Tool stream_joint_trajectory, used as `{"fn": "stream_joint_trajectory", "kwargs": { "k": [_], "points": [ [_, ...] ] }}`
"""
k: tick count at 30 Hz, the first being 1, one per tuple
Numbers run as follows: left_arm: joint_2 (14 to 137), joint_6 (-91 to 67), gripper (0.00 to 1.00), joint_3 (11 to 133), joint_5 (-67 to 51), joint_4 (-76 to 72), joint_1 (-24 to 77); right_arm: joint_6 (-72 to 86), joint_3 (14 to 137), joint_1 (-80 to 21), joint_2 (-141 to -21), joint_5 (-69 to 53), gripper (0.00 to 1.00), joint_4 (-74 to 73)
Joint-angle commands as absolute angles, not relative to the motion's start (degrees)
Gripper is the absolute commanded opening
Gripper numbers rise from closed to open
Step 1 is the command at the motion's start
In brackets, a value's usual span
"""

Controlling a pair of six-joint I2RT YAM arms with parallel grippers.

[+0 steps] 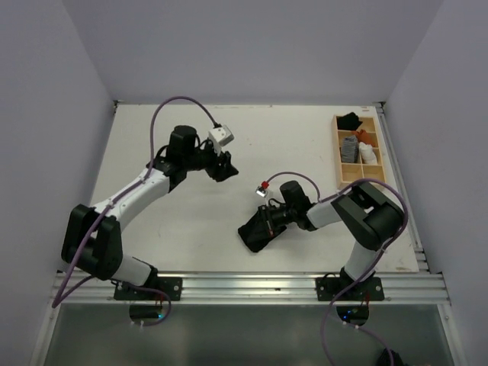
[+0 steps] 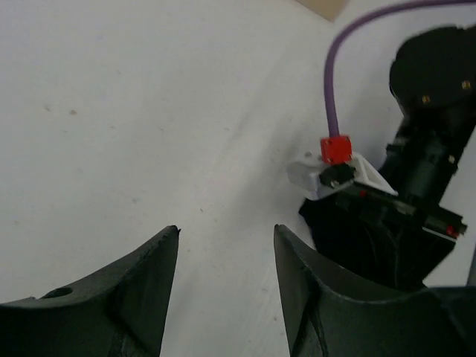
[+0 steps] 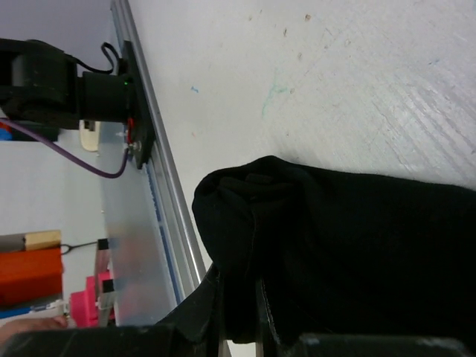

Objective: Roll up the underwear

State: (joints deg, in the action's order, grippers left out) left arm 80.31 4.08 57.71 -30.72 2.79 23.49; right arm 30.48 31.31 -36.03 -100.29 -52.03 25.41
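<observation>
The black underwear (image 1: 258, 231) lies partly rolled on the white table, near the front centre. My right gripper (image 1: 273, 217) is low over it and shut on a fold of the fabric. In the right wrist view the bunched underwear (image 3: 335, 253) fills the lower right, and a thick fold sits pinched in the right gripper (image 3: 238, 290). My left gripper (image 1: 222, 167) hovers apart, up and to the left of the garment. The left wrist view has this left gripper (image 2: 227, 234) open over bare table, with nothing between its fingers (image 2: 141, 275). The right arm's wrist (image 2: 416, 171) shows ahead of it.
A wooden divided tray (image 1: 340, 152) stands at the back right. It holds a black bundle (image 1: 350, 120), a grey striped roll (image 1: 349, 147) and a white roll (image 1: 368, 155). A metal rail (image 1: 252, 286) runs along the near table edge, close to the garment.
</observation>
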Motion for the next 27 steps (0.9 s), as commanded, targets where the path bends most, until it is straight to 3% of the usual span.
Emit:
{"fn": "stream_joint_trajectory", "kwargs": {
  "k": [1,9,13,20,27],
  "points": [
    [84.3,18.8,0.57,58.0,-50.4,14.0,23.3,32.7,29.1,-35.2,-104.9,-52.7,0.00,28.2],
    [88.1,38.6,0.61,55.4,-65.0,27.2,24.8,32.8,30.6,-33.2,-108.5,-57.9,0.00,28.4],
    [89.6,45.3,0.58,55.1,-61.4,27.5,29.8,32.7,30.8,-32.9,-109.9,-59.2,0.00,28.3],
    [90.5,42.9,0.61,51.7,-56.3,14.6,35.2,31.6,32.9,-32.8,-111.6,-60.0,0.00,25.1],
    [99.0,53.3,0.59,56.3,-55.0,25.3,38.5,29.0,35.5,-32.5,-112.0,-60.2,0.00,20.0]
  ]
}}
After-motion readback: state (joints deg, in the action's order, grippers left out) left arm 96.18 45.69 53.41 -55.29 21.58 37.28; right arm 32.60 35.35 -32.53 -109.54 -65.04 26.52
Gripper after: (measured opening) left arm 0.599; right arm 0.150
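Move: The partly rolled underwear lies in front of the arms' bases, its middle some 16 cm back from the left hand, 13 cm to its right and 18 cm below. The right hand already pinches it near its base-side end, so its middle is only about 2 cm forward and 1 cm left of that hand, about 1 cm below. The right fingers themselves stand some 18 cm back and 14 cm right of the left hand, about 17 cm below. The underwear stays pinched in the right fingers, which keep their place while that wrist rolls about 10 degrees. Towards the cloth's left side comes the left hand with fingers open, sweeping back some 16 cm and down 14 cm, then edging about 5 cm right and still sinking, as it swings about 50 degrees clockwise to point at the bundle; no touch can be made out. ##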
